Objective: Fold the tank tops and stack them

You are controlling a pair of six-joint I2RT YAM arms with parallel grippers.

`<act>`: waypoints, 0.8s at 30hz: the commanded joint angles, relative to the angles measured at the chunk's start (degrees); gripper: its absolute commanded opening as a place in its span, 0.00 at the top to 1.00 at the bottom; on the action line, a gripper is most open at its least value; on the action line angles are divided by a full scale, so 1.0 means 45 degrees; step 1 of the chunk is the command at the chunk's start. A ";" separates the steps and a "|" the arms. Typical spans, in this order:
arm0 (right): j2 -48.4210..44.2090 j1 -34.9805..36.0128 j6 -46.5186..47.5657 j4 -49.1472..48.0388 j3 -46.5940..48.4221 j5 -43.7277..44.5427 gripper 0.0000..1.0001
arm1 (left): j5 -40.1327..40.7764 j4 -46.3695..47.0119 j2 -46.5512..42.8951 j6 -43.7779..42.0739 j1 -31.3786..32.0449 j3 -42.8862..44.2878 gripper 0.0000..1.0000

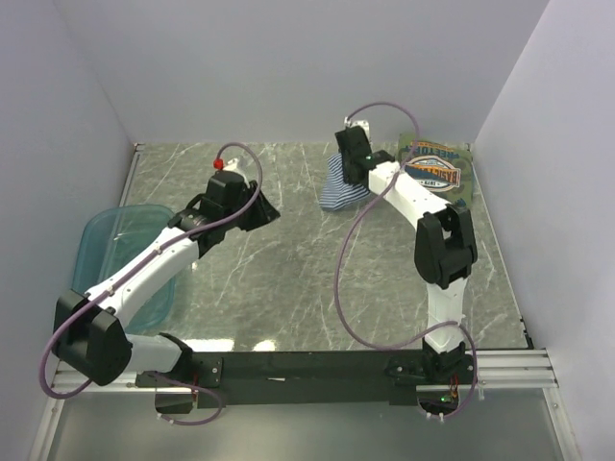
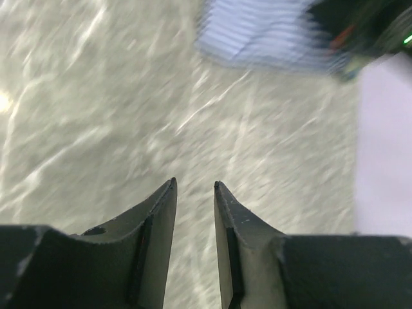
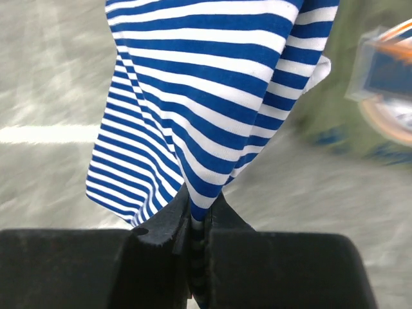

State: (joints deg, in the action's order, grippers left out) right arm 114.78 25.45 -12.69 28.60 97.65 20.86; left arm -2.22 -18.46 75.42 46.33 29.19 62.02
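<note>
The navy-and-white striped tank top (image 1: 341, 192) hangs bunched from my right gripper (image 1: 352, 161) at the back middle of the table. In the right wrist view the gripper (image 3: 199, 206) is shut on a fold of the striped cloth (image 3: 193, 96), which drapes away from the jaws. The olive-green tank top (image 1: 437, 168) with its oval graphic lies flat at the back right, just beside the striped one (image 3: 380, 84). My left gripper (image 1: 264, 206) hovers left of centre, open with nothing between its fingers (image 2: 194, 185); the striped top (image 2: 257, 32) lies ahead of it.
A translucent teal tub (image 1: 125, 259) stands at the table's left edge under the left arm. Grey walls close in the left, back and right. The marbled tabletop (image 1: 288, 279) spreads between the two arms.
</note>
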 commanded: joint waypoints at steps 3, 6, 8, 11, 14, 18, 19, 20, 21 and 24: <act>0.1151 -0.1104 0.2702 0.0636 0.2321 0.1965 1.00 | -0.0190 -0.0918 -0.0841 -0.0919 -0.0061 -0.0987 0.64; 0.1913 -0.1709 0.3580 0.0831 0.3708 0.1985 1.00 | -0.0502 -0.1151 -0.0881 -0.1290 -0.0119 -0.0950 0.65; 0.2400 -0.2157 0.3912 0.1066 0.4665 0.1791 1.00 | -0.0542 -0.1288 -0.0822 -0.1505 -0.0158 -0.0950 0.65; 0.2618 -0.2588 0.4244 0.1126 0.5526 0.1731 1.00 | -0.0737 -0.1367 -0.0744 -0.1778 -0.0314 -0.1067 0.65; 0.2598 -0.2823 0.4674 0.1105 0.6131 0.1809 1.00 | -0.1030 -0.1445 -0.0627 -0.2013 -0.0509 -0.1126 0.65; 0.2637 -0.3389 0.4967 0.1476 0.7166 0.1556 1.00 | -0.1401 -0.1348 -0.0529 -0.2150 -0.0725 -0.1243 0.65; 0.2579 -0.3468 0.5007 0.1535 0.7245 0.1517 1.00 | -0.1518 -0.1347 -0.0452 -0.2131 -0.0744 -0.1224 0.65; 0.2560 -0.3527 0.5026 0.1554 0.7266 0.1458 1.00 | -0.1615 -0.1289 -0.0412 -0.2131 -0.0802 -0.1243 0.65; 0.2501 -0.3759 0.4949 0.1574 0.7246 0.1361 1.00 | -0.1752 -0.1231 -0.0296 -0.2111 -0.0822 -0.1243 0.65; 0.2345 -0.4151 0.4580 0.1691 0.6897 0.0775 1.00 | -0.2123 -0.1114 -0.0061 -0.2092 -0.0862 -0.1243 0.66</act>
State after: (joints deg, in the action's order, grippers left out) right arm 127.55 8.60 7.79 35.83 128.29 25.89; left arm -8.60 -24.75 74.22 38.24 25.56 56.47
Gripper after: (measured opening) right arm 0.071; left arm 0.345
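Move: The green stack that the right hand's striped tank top is bound for lies about 22 cm to that hand's right, some 3 cm farther out and 11 cm below. The back wall is roughly 12 cm ahead of the right hand, and the right wall stands some 11 cm to the stack's right, level with it. From the left hand the stack is about 44 cm right, 18 cm ahead and 18 cm lower. Right hand carries the pinched striped tank top 17 cm right, forward and up, towards stack; left sinks 5 cm. ##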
